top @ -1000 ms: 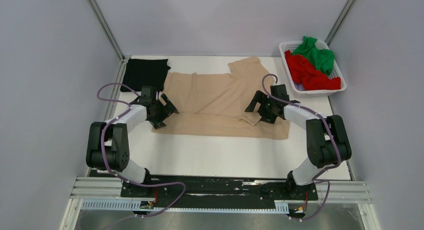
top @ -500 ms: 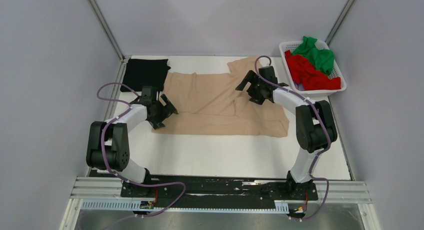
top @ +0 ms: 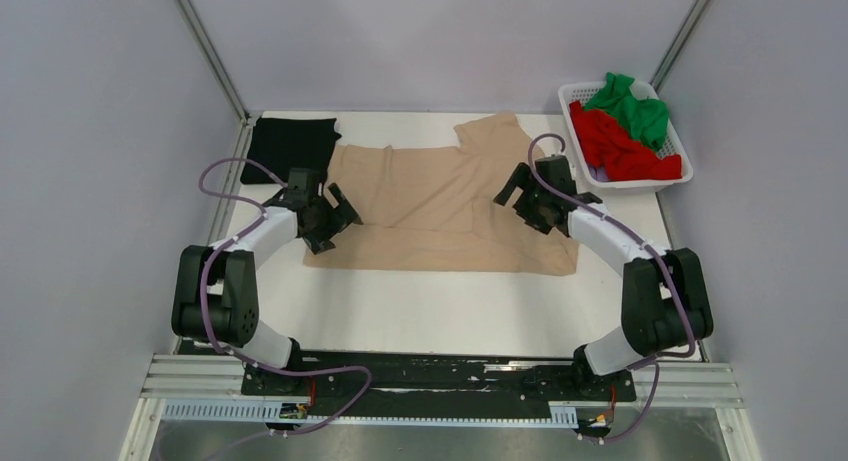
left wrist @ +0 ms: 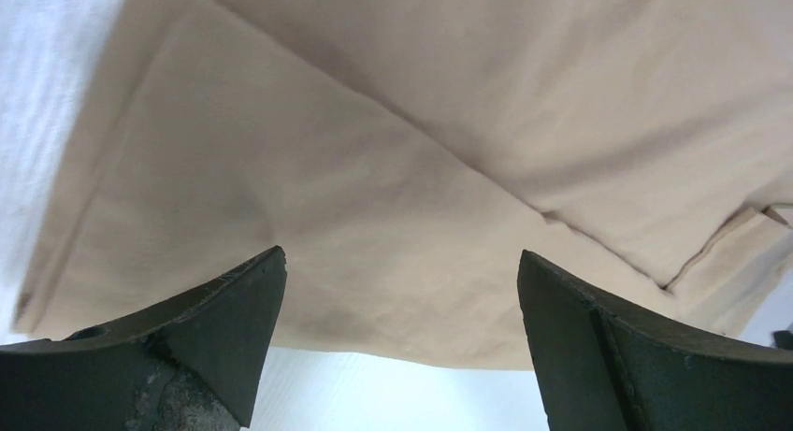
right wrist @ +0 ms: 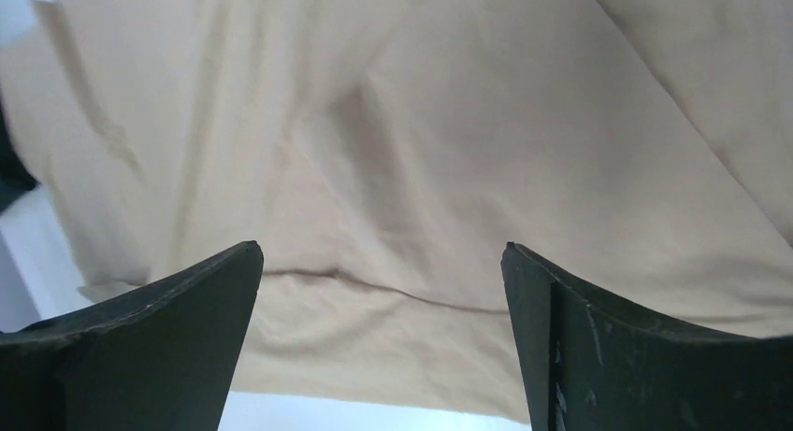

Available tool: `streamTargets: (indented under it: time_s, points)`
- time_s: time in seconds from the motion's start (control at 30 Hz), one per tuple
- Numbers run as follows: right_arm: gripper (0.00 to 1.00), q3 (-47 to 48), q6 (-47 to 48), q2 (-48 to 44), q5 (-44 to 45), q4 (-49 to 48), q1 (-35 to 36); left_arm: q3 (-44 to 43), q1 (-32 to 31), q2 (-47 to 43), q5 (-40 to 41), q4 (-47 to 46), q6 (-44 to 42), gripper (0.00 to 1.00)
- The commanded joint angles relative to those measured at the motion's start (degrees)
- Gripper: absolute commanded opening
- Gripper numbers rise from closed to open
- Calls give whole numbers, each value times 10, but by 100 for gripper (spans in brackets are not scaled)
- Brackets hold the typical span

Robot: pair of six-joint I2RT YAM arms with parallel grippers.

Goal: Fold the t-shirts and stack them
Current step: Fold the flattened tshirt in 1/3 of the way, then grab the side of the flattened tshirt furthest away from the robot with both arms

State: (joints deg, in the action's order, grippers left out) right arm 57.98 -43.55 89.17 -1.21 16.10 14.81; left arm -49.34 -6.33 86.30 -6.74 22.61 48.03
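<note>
The beige t-shirt [top: 440, 206] lies spread flat across the middle of the white table, one sleeve pointing to the back. My left gripper [top: 338, 221] hovers open over the shirt's left edge, and my right gripper [top: 517, 203] hovers open over its right part. In the left wrist view the gripper [left wrist: 402, 263] has beige cloth [left wrist: 393, 169] and the shirt's near hem below the gap. In the right wrist view the gripper [right wrist: 383, 253] stands over a creased fold of the beige shirt [right wrist: 421, 150]. Neither holds anything. A folded black t-shirt [top: 290, 149] rests at the back left.
A white slatted basket [top: 645, 185] at the back right holds a red t-shirt [top: 620, 149] and a green t-shirt [top: 632, 109]. Bare white table [top: 430, 311] stretches between the beige shirt and the arm bases. Grey walls enclose three sides.
My right gripper swung toward the back of the shirt, then came partway back to the right. The left gripper barely moved. Both stayed open.
</note>
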Motion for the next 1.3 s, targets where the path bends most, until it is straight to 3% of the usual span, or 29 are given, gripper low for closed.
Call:
streamTargets:
  time_s: [0.0,0.17,0.37,0.57,0.7,0.9,1.13,1.27]
  points:
    - [100,-75,27,-39,40,38,-5,-33,-27,27,-10,-53,-13,100]
    - [100,-129,26,-42,30,43,-35,-49,-31,86,17,-23,-34,100]
    - [100,-200,5,-94,22,110,-65,31,-38,55,12,-37,-11,100]
    - [100,-275,-39,-209,32,187,-77,138,-81,-45,30,-9,24,100]
    - [100,-302,-73,-297,56,232,-79,207,-100,-158,28,17,57,100]
    - [100,-321,-95,-377,52,251,-81,282,-133,-292,17,59,121,100]
    - [100,-320,-103,-392,59,258,-82,296,-142,-358,12,89,132,100]
    - [100,-315,-104,-396,76,262,-81,253,-142,-355,25,100,110,100]
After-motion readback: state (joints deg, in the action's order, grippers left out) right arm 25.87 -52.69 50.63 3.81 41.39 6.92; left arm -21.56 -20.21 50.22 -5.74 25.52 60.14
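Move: My left hand sits about 1 cm above the tan t-shirt's folded-over near strip, whose middle is some 22 cm to its right and 3 cm back; the black folded shirt lies about 20 cm ahead and 14 cm left. From my right hand, that strip's middle is roughly 18 cm left, 8 cm back and 7 cm below. The t-shirt's far sleeve is about 18 cm ahead and 5 cm left of it, the laundry basket some 20 cm ahead and 24 cm right. I bring my right hand back and down about 7 cm onto the right end of the folded strip while my left shifts slightly forward and right and settles on the left end. Then I drag both hands back towards my bases, fingers wide open and pressing on the cloth, the left some 16 cm straight back, the right about 13 cm back and drifting right. My right wrist tips downward and turns clockwise, near 20 degrees each. ##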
